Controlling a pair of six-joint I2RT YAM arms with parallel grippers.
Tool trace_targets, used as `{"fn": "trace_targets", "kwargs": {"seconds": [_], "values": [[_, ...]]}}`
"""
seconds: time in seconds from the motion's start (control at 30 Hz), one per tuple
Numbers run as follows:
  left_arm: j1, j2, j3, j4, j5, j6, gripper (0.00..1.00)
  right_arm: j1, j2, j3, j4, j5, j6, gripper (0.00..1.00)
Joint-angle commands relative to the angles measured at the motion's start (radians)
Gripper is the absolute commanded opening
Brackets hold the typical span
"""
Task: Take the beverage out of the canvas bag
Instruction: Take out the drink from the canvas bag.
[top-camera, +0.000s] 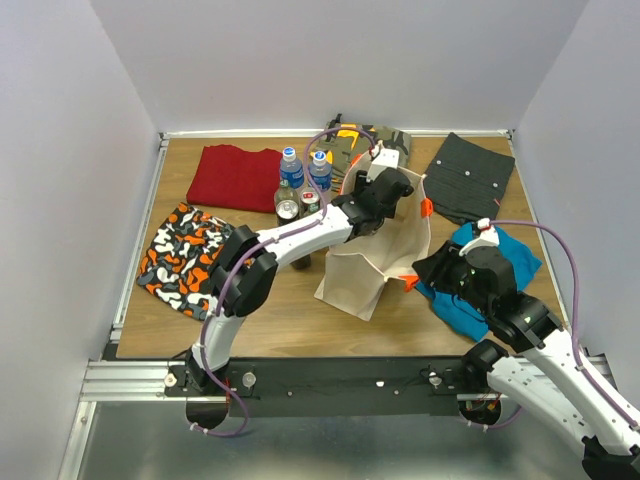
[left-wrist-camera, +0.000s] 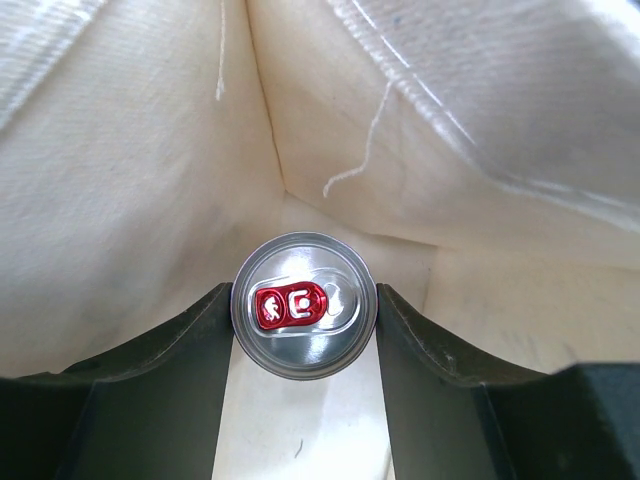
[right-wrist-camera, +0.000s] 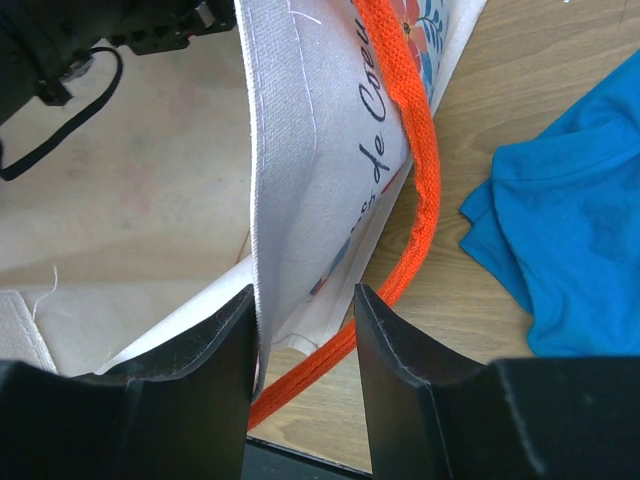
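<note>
The beige canvas bag (top-camera: 372, 272) stands in the middle of the table, with orange handles (right-wrist-camera: 420, 170). My left arm reaches down into its mouth, so in the top view the bag hides the fingers. In the left wrist view the left gripper (left-wrist-camera: 305, 292) is inside the bag, shut on the beverage, a silver can with a red tab (left-wrist-camera: 300, 340). Both fingers press the can's sides and beige cloth walls (left-wrist-camera: 120, 180) surround it. My right gripper (right-wrist-camera: 307, 293) straddles the bag's right rim (right-wrist-camera: 310, 150). The cloth lies against one finger and a gap is left to the other.
Two water bottles (top-camera: 291, 165) and two cans (top-camera: 287, 208) stand left of the bag. Folded clothes lie around it: red (top-camera: 235, 177), orange camouflage (top-camera: 185, 255), dark grey (top-camera: 470, 178), blue (top-camera: 505, 262) and green camouflage (top-camera: 372, 138).
</note>
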Motion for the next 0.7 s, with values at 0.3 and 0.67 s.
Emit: {"fn": "trace_targets", "kwargs": {"seconds": [0.3,0.67], "values": [[-0.012,-0.195,-0.075,0.116,0.075,0.047,0.00,-0.006,-0.005,-0.018,-0.009,-0.010,-0.015,0.50],[-0.018,-0.267,-0.077,0.100,0.120,0.082,0.00,-0.004,-0.001,-0.016,-0.010,-0.009,-0.017,0.50]]}}
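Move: The left hand already holds the last can inside the canvas bag. The drinks already taken out stand about 17 cm to its left and level with it, roughly 4 cm lower; of them the two water bottles are some 16 cm left and 4 cm ahead. The bag mouth is about 8 cm above the hand, centred 3 cm back. From the right hand the taken-out drinks are about 28 cm left, 17 cm ahead and 6 cm lower. Keeping its pinch on the can from both sides, the left hand lifts it up from deep in the bag towards the mouth, about 6 cm, while easing back some 2.5 cm towards the robot. The wrist turns slightly clockwise, around 5 degrees, and the fingers don't change their gap. ##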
